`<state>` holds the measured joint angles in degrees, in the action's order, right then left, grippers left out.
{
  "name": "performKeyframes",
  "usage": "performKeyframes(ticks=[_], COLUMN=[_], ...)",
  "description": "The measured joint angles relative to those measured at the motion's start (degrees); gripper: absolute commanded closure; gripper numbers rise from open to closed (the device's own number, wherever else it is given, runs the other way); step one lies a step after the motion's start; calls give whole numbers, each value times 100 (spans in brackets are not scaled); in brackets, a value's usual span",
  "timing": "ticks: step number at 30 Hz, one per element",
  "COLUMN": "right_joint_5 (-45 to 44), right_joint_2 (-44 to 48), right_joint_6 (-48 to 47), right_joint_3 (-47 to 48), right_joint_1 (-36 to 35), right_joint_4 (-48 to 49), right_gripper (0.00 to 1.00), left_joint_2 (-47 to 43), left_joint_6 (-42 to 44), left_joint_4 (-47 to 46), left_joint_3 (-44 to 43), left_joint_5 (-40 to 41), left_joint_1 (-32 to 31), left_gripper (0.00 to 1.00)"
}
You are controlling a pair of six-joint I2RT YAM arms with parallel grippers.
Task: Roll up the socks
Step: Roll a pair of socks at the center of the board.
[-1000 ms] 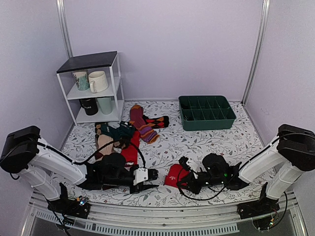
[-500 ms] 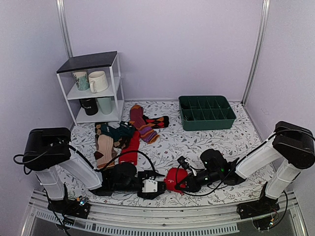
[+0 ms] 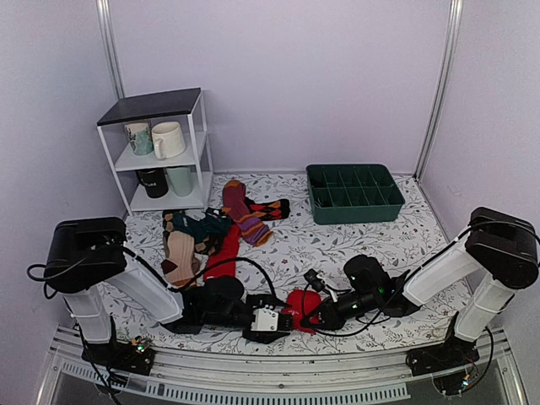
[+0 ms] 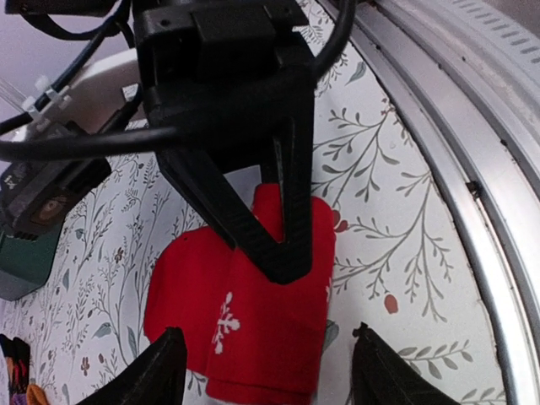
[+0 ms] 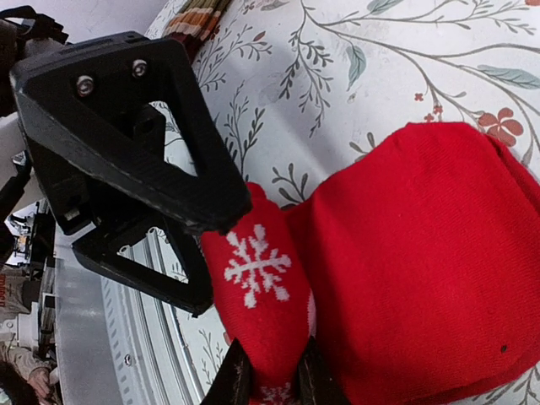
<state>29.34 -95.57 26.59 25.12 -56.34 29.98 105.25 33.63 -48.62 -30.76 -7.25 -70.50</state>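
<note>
The red socks lie folded into a small bundle near the table's front edge, with white snowflakes on the knit. In the right wrist view my right gripper is shut on a snowflake fold of the red bundle. In the top view it sits at the bundle's right side. My left gripper is at the bundle's left side. In the left wrist view it is open, its fingertips straddling the red bundle without touching. The right gripper's black fingers press on the bundle there.
A long red sock lies by a pile of other socks. A maroon striped sock lies behind. A green divided tray stands back right, a white shelf with mugs back left. The metal rail runs close by.
My left arm has swung right along the front edge until its open gripper faces the red bundle. The right gripper has shifted slightly left, still holding the bundle.
</note>
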Motion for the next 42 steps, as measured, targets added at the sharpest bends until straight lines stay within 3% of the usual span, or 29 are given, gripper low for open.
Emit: performKeyframes(ticks=[7, 11, 15, 16, 17, 22, 24, 27, 31, 35, 38, 42], right_joint_5=[44, 61, 107, 118, 129, 144, 90, -238, -833, -1504, -2041, -2614], right_joint_2=[-22, -24, -35, -39, -42, -44, -2, 251, 1056, 1910, 2026, 1746], right_joint_6=[0, 0, 0, 0, 0, 20, 11, -101, -433, -994, -1790, -2848], right_joint_3=[0, 2, -2, -2, -2, -7, -22, -120, -669, -1729, -2326, -2072], right_joint_1=[20, 24, 26, 31, 37, 50, 46, 13, -20, -101, -566, -1145], right_joint_4=[7, 7, 4, 7, 4, 9, -4, -85, -109, 850, 1716, 1961], right_gripper=[93, 93, 93, 93, 93, 86, 73, 63, 59, 48, 48, 47], left_joint_2=[175, 306, 348, 343, 334, 258, 223, 190, 149, 205, 304, 452], left_joint_6=[-42, -111, -131, -144, -157, -280, -426, -787, -1255, -1665, -1875, -2026], left_joint_4=[369, 566, 758, 769, 782, 1008, 1217, 1550, 2059, 2559, 2743, 2846], left_joint_3=[-201, -437, -542, -542, -542, -592, -675, -822, -1027, -1292, -1440, -1587], left_joint_5=[0, 17, -28, -48, -66, -177, -334, -640, -1003, -1473, -1744, -2002], left_joint_1=[0, 2, 9, 11, 15, 52, 122, 238, 361, 540, 640, 706], left_gripper=[40, 70, 87, 98, 100, 100, 100, 100, 100, 100, 100, 100])
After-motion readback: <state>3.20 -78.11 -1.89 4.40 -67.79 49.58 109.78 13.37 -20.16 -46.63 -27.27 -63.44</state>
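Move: From the left hand, open over the near end, the middle of the red sock roll lies about 4 cm to the right and 2 cm below, straight in line fore and aft. Its flat, unrolled flap is centred some 5 cm ahead, 5 cm right and 3 cm down; a loose red sock lies roughly 17 cm ahead and 15 cm left. The right hand already pinches the roll's right end, the roll's middle about 3 cm to its left, the flap 5 cm ahead and 2 cm left. The left fingers drop some 2 cm over the roll's left end, pinch it shut, then twist about their own pointing line by some 35 degrees, top going forward towards the flap. As that twist gets under way the right fingers let go, pull out rightward about 6 cm while rising, then edge back in and towards the base, the wrist cocking the opposite way, 45 degrees. ##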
